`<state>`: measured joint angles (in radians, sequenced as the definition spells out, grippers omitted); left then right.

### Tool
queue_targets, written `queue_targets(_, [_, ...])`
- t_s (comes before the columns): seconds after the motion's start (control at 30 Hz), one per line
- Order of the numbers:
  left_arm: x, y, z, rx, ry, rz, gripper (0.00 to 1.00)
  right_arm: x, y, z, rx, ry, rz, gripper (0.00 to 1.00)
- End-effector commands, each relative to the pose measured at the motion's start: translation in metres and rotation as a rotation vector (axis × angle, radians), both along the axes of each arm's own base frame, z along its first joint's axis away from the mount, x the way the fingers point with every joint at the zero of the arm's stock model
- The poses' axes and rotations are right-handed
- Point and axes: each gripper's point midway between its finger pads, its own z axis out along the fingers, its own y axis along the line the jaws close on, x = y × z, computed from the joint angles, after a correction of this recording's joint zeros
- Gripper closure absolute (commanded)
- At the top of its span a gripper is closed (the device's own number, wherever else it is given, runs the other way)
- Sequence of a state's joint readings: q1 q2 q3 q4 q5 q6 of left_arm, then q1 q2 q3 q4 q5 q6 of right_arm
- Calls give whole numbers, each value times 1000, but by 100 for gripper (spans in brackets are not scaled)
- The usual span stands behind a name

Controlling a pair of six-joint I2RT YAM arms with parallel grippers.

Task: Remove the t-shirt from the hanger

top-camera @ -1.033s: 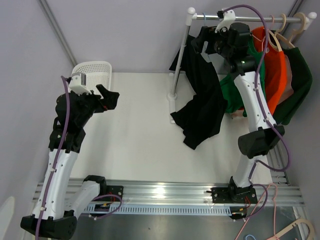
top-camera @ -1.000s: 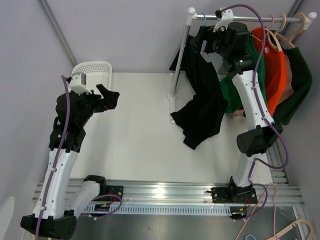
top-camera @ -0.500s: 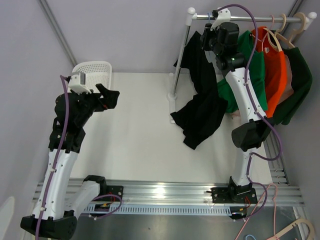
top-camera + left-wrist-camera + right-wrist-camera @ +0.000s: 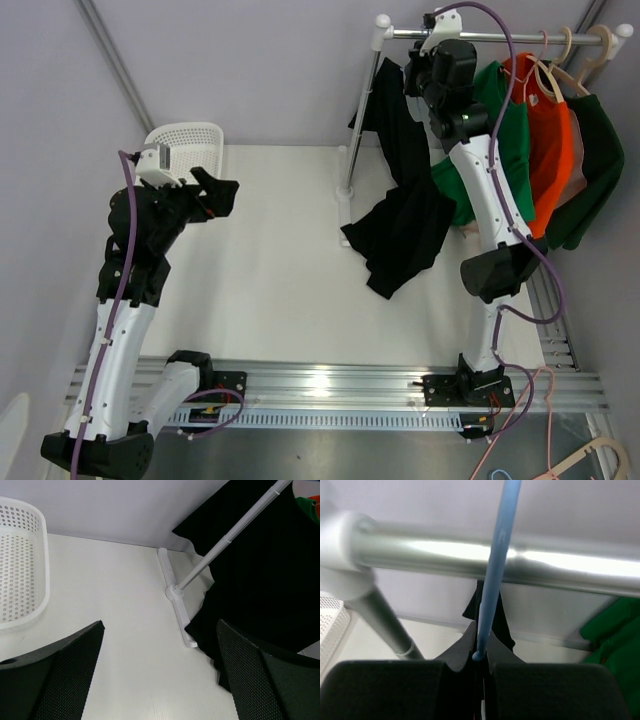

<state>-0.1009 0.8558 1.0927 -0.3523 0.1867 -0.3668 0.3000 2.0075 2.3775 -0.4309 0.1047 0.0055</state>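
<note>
A black t-shirt [image 4: 405, 215] hangs from a blue hanger at the left end of the rail [image 4: 520, 36], its lower part draped on the table. In the right wrist view the blue hanger hook [image 4: 495, 570] passes over the metal rail [image 4: 470, 555] and runs down between my right gripper's [image 4: 479, 656] fingers, which are shut on it. The right gripper [image 4: 415, 70] sits high, just under the rail. My left gripper [image 4: 212, 192] is open and empty, raised over the table's left side, far from the shirt [image 4: 260, 575].
A white basket [image 4: 185, 142] stands at the back left, also in the left wrist view [image 4: 20, 565]. Green [image 4: 500, 120], orange [image 4: 550, 130] and dark green [image 4: 590, 170] shirts hang further right on the rail. The rack's post and foot [image 4: 347, 195] stand beside the black shirt.
My right gripper has moved up and left along the rail with the hanger, lifting the black shirt's top closer to the rail's left end. The left arm has not moved.
</note>
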Motion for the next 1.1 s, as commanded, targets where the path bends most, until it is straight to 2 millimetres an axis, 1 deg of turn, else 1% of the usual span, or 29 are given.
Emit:
queue_targets(0.0, [-4, -1, 26, -22, -68, -4, 2, -47, -5, 117, 61, -263, -10, 100])
queue_targets(0.03, [-5, -2, 31, -30, -72, -7, 4, -54, -6, 126, 68, -279, -9, 100])
queue_targets(0.1, [-7, -7, 29, -27, -48, -36, 4, -75, -12, 144, 90, -301, -32, 100])
queue_targets(0.13, [-9, -12, 33, -12, -60, -62, 4, -80, -18, 145, 100, -294, -63, 100])
queue_targets(0.2, [-16, -25, 39, 11, -85, -110, 4, -85, -47, 121, 143, -204, -263, 100])
queue_targets(0.23, [-19, -22, 44, 61, -114, -77, 4, -101, -61, 116, 213, -161, -335, 100])
queue_targets(0.27, [-23, -26, 45, 90, -122, -79, 4, -107, -68, 108, 239, -130, -374, 100])
queue_targets(0.3, [-33, -44, 47, 111, -142, -139, 3, -120, -82, 96, 265, -94, -446, 100])
queue_targets(0.33, [-36, -49, 49, 141, -161, -158, 3, -127, -88, 86, 298, -60, -480, 100])
queue_targets(0.4, [-47, -70, 49, 152, -176, -236, 3, -140, -99, 46, 372, 39, -586, 100])
queue_targets(0.43, [-53, -79, 49, 162, -189, -280, 3, -159, -107, 50, 423, 35, -605, 100])
queue_targets(0.47, [-58, -89, 44, 173, -193, -327, 3, -169, -110, 38, 506, 63, -642, 100])
queue_targets(0.5, [-71, -107, 41, 182, -207, -399, 3, -177, -113, 32, 524, 78, -652, 100])
queue_targets(0.53, [-78, -115, 39, 214, -232, -433, 2, -181, -111, 13, 525, 120, -657, 100])
queue_targets(0.57, [-83, -125, 33, 239, -237, -459, 2, -198, -117, 18, 572, 114, -655, 100])
queue_targets(0.6, [-94, -139, 24, 298, -252, -488, 2, -203, -116, 15, 615, 120, -650, 100])
queue_targets(0.63, [-100, -149, 19, 320, -250, -501, 2, -206, -115, 7, 631, 139, -653, 100])
queue_targets(0.67, [-102, -157, 11, 365, -256, -503, 2, -216, -117, 8, 649, 143, -649, 100])
queue_targets(0.7, [-117, -178, 3, 387, -261, -554, 1, -219, -116, 6, 655, 153, -645, 100])
queue_targets(0.73, [-118, -183, -12, 425, -251, -543, 1, -222, -117, 4, 678, 161, -652, 100])
queue_targets(0.77, [-124, -194, -11, 402, -274, -566, 0, -224, -114, 2, 669, 182, -640, 100])
queue_targets(0.8, [-140, -208, -13, 386, -294, -618, 1, -226, -113, 1, 666, 189, -631, 100])
queue_targets(0.83, [-148, -216, -37, 411, -288, -655, 0, -227, -112, 1, 660, 196, -625, 100])
queue_targets(0.87, [-153, -224, -25, 353, -334, -661, 0, -228, -110, 0, 657, 207, -611, 100])
queue_targets(0.9, [-162, -231, -24, 324, -355, -691, 0, -230, -109, 0, 656, 209, -604, 100])
queue_targets(0.93, [-166, -235, -35, 324, -357, -718, 0, -230, -108, -3, 651, 217, -597, 100])
queue_targets(1.0, [-175, -249, -33, 259, -398, -760, 1, -229, -101, -6, 635, 228, -558, 100])
queue_targets(1.03, [-176, -258, -36, 255, -402, -774, 1, -231, -100, 0, 651, 208, -536, 100])
queue_targets(1.07, [-179, -266, -20, 212, -436, -789, 1, -232, -100, -1, 656, 203, -531, 100])
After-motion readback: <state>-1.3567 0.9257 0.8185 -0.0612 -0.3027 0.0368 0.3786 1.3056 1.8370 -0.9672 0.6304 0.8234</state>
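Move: My right hand already pinches the blue hanger, its hook at the rail, which runs some 6 cm above and 2 cm ahead. I take it to the open air nearer my base, about 22 cm back, 11 cm right and 2 cm lower. The green shirt hangs some 17 cm right, 3 cm back, 20 cm below. From my left hand, the black t-shirt's middle lies about 36 cm right, 18 cm ahead and 17 cm below. I lift the hanger with my right hand about 8 cm to clear the rail, then draw it back some 22 cm and to the right, sinking again as the wrist rolls and turns clockwise, grip kept shut. Meanwhile my open left hand swings right about 25 cm and back 18 cm, rising a little before dipping, and turns some 45 degrees clockwise to face the t-shirt. ##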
